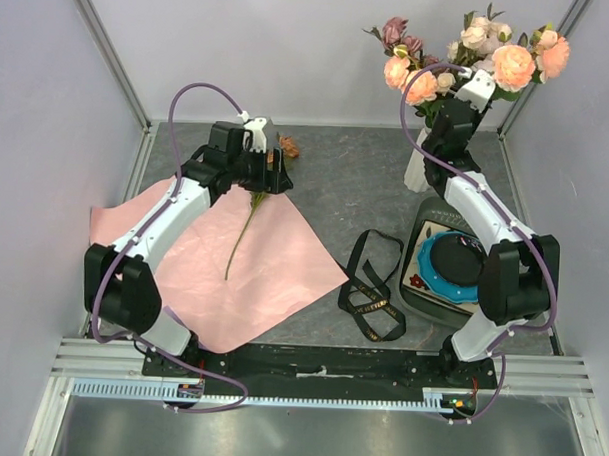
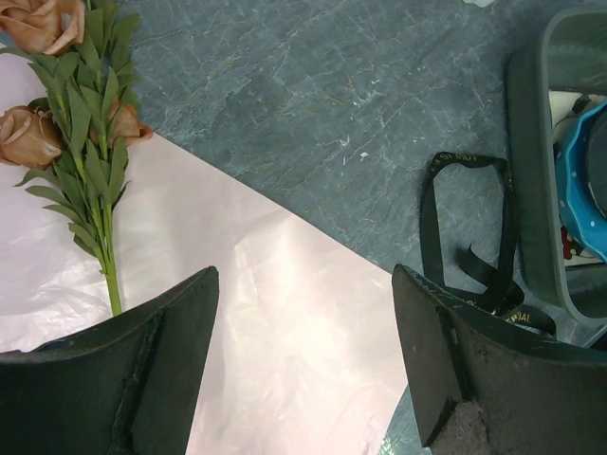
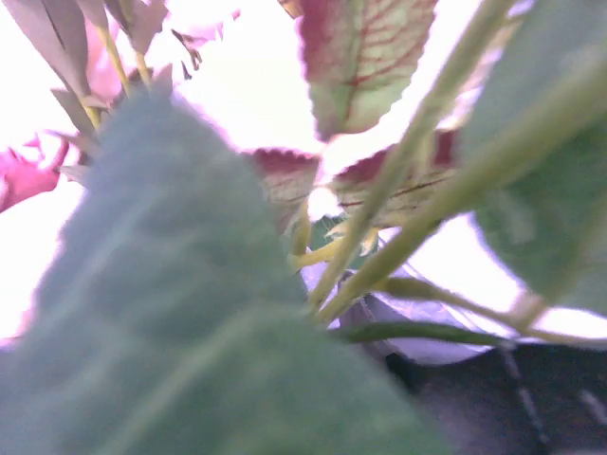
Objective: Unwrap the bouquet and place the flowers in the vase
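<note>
Most of the flowers [image 1: 481,49] stand in the white vase [image 1: 416,174] at the back right. My right gripper [image 1: 480,84] is up among their stems just above the vase. Its wrist view is filled with blurred leaves and green stems [image 3: 379,256], and its jaws are hidden. One leafy flower stem [image 1: 247,218] with peach roses [image 2: 90,142] lies on the bouquet's pink paper [image 1: 273,267], which is spread flat. My left gripper [image 1: 273,175] hangs open over the paper [image 2: 285,313], to the right of that stem, with nothing between its fingers [image 2: 180,322].
The black ribbon [image 1: 373,285] lies loose on the grey table right of the paper. A grey tray [image 1: 422,292] with a blue round dish [image 1: 453,263] sits under the right arm. Frame posts and pale walls close in the back and sides.
</note>
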`<state>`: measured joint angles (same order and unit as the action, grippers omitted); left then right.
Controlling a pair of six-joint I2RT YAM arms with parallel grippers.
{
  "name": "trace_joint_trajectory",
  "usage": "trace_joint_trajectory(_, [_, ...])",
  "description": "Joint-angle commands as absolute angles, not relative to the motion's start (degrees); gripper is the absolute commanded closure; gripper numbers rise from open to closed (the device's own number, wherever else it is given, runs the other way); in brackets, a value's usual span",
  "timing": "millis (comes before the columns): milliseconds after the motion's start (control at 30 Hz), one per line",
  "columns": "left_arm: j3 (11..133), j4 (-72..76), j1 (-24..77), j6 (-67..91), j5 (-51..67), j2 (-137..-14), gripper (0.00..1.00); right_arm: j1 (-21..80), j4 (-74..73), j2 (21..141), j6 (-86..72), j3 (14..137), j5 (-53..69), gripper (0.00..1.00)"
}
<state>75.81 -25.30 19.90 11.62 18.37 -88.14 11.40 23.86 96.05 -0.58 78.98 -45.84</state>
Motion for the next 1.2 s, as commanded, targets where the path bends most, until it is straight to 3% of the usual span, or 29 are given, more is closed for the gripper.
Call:
trace_joint_trajectory(0, [79.01, -26.1, 18.9, 13.62, 17.14, -89.11, 0.2, 11.43, 13.65, 92.82, -3.51, 79.28, -44.92, 0.42])
trace_joint_trajectory(33, [79.36, -26.8, 18.81, 13.62, 17.14, -89.38, 0.2, 11.34, 12.06, 92.46, -4.04, 79.63, -44.56, 0.3])
trace_joint_trajectory(233, [80.85, -29.69, 17.84, 13.8, 13.45, -92.63, 0.19, 11.51, -1.74, 89.65, -10.1, 82.88, -41.22, 0.02])
trace_joint_trajectory(700, [88.24, -40.16, 14.86, 10.55, -1.13, -109.94, 0.25, 12.74, -11.25, 76.91, -18.63, 70.76, -29.62, 0.02])
trace_joint_trajectory(867, [89.91, -41.4, 14.94, 9.67, -2.46, -116.09, 0.36, 17.48, -12.21, 76.11, -20.04, 68.03, -27.51, 0.02])
trace_joint_trajectory(1000, [91.23, -42.36, 15.03, 9.49, -1.14, -119.17, 0.51, 22.58, -12.39, 75.41, -20.04, 65.66, -26.9, 0.02])
trace_joint_trajectory(1067, [91.76, -42.63, 15.03, 9.14, -0.71, -119.71, 0.63, 25.74, -11.95, 74.88, -20.3, 64.16, -25.93, 0.02])
trace_joint_trajectory(1167, [92.81, -43.24, 15.12, 9.49, -1.31, -119.71, 0.92, 29.44, -11.87, 75.23, -20.82, 63.46, -23.82, 0.02])
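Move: From the left hand, the last flowers lie about 5 cm ahead, 8 cm left and 19 cm below, stems towards the robot; the black ribbon is 19 cm back and 20 cm right, at table height like them. The right hand is among the arranged blossoms, its fingers already part-open: the vase's middle is some 8 cm left, 1 cm ahead and 22 cm below, and the green tray 23 cm straight back, 30 cm down. The left hand eases forward and left over the flowers, then drops about 19 cm in all, ending some 9 cm farther left, as its wrist tilts to point down and its fingers close round the leafy part of the stems just above the paper. The right hand finishes opening and backs out of the blossoms by about 11 cm, then swings left and sinks on the robot's side of the vase, its wrist turning counter-clockwise and tipping down. ##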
